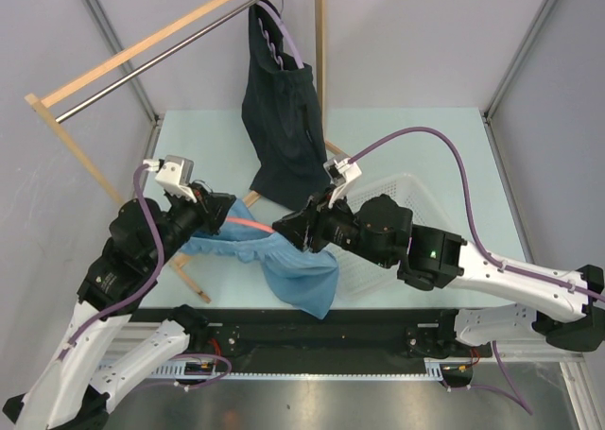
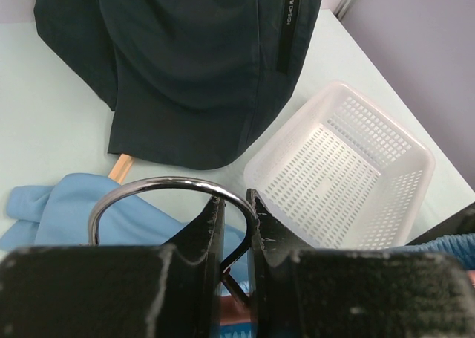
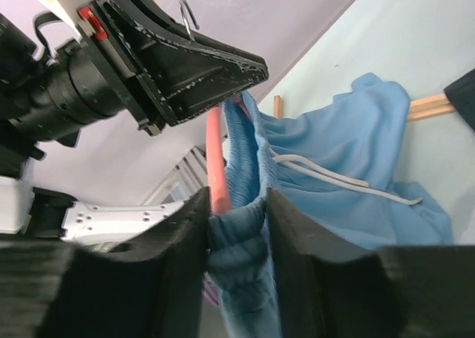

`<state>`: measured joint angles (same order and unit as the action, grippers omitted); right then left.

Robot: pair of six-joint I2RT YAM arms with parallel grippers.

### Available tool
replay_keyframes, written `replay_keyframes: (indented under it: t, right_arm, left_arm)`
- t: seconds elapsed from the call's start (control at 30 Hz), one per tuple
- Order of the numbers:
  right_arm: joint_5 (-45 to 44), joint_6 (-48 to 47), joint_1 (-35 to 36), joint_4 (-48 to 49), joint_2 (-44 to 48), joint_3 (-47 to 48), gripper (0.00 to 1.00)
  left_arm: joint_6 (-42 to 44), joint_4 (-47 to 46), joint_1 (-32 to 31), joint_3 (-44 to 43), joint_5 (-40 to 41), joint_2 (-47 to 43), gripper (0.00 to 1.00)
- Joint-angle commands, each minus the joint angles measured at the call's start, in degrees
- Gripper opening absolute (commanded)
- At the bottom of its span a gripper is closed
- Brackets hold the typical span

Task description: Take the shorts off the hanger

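The light sky-blue shorts (image 1: 301,271) hang on a salmon-red hanger (image 1: 248,222) held low over the table between both arms. My left gripper (image 2: 236,204) is shut on the hanger's metal hook (image 2: 163,183). From the top it (image 1: 214,209) sits left of the cloth. My right gripper (image 3: 237,204) is closing on a bunched fold of the blue shorts' waistband (image 3: 236,238), right beside the hanger's red arm (image 3: 215,160). The dark navy shorts (image 1: 284,128) hang on another hanger from the rail at the back.
A white perforated basket (image 2: 415,148) stands on the table at the right, partly under my right arm (image 1: 406,246). The wooden rack with its metal rail (image 1: 142,66) crosses the back left. The rack's wooden foot (image 1: 192,281) lies along the table by the blue cloth.
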<state>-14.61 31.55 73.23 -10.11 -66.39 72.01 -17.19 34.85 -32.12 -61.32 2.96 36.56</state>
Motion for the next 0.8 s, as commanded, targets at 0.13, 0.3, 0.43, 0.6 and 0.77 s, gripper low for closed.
replay_keyframes:
  t: [0.13,0.3,0.43,0.6,0.77]
  right_arm:
    - [-1.91,0.97,-0.02,-1.05,1.88,1.12,0.08]
    - [-1.21,0.88,0.42,-1.58,2.40,1.12,0.00]
    - [-1.03,0.62,1.30,-5.44,4.85,1.12,0.00]
    - [-2.61,1.32,2.88,-17.91,10.66,1.12,0.00]
    - [-6.39,4.57,4.99,-27.67,18.46,0.07,0.00]
  left_arm:
    - [-3.29,-3.56,0.13,-0.99,0.20,-1.31,0.00]
    - [-6.36,-2.69,0.13,-2.13,4.23,-0.96,0.01]
    - [-9.70,-1.10,0.13,-3.71,13.37,-0.87,0.01]
    - [-12.69,-1.88,0.13,-5.48,21.38,-2.62,0.00]
    - [-16.55,-4.18,0.13,-4.69,24.89,-4.21,0.00]
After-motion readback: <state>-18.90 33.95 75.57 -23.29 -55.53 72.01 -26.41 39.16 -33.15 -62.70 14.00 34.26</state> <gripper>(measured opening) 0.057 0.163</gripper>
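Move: The right end of the blue shorts' waistband already lies between the right gripper's half-open fingers, practically at the hand point. From there, the coral hanger's hook, held by the left gripper, is about 8 cm to the left and 5 cm ahead at much the same height; the white basket sits some 17 cm right, 13 cm farther out and 32 cm below. From the left hand, that waistband end lies about 8 cm right and 5 cm back. Shut the right gripper on the right end of the shorts' waistband while staying put, then pull it to the right, quickening, about 6 cm and some 2 cm back, away from the left gripper. Keep the left gripper closed on the hanger's hook and, as the pull begins, shift it about 3 cm left, turning it some 10 degrees counter-clockwise. ##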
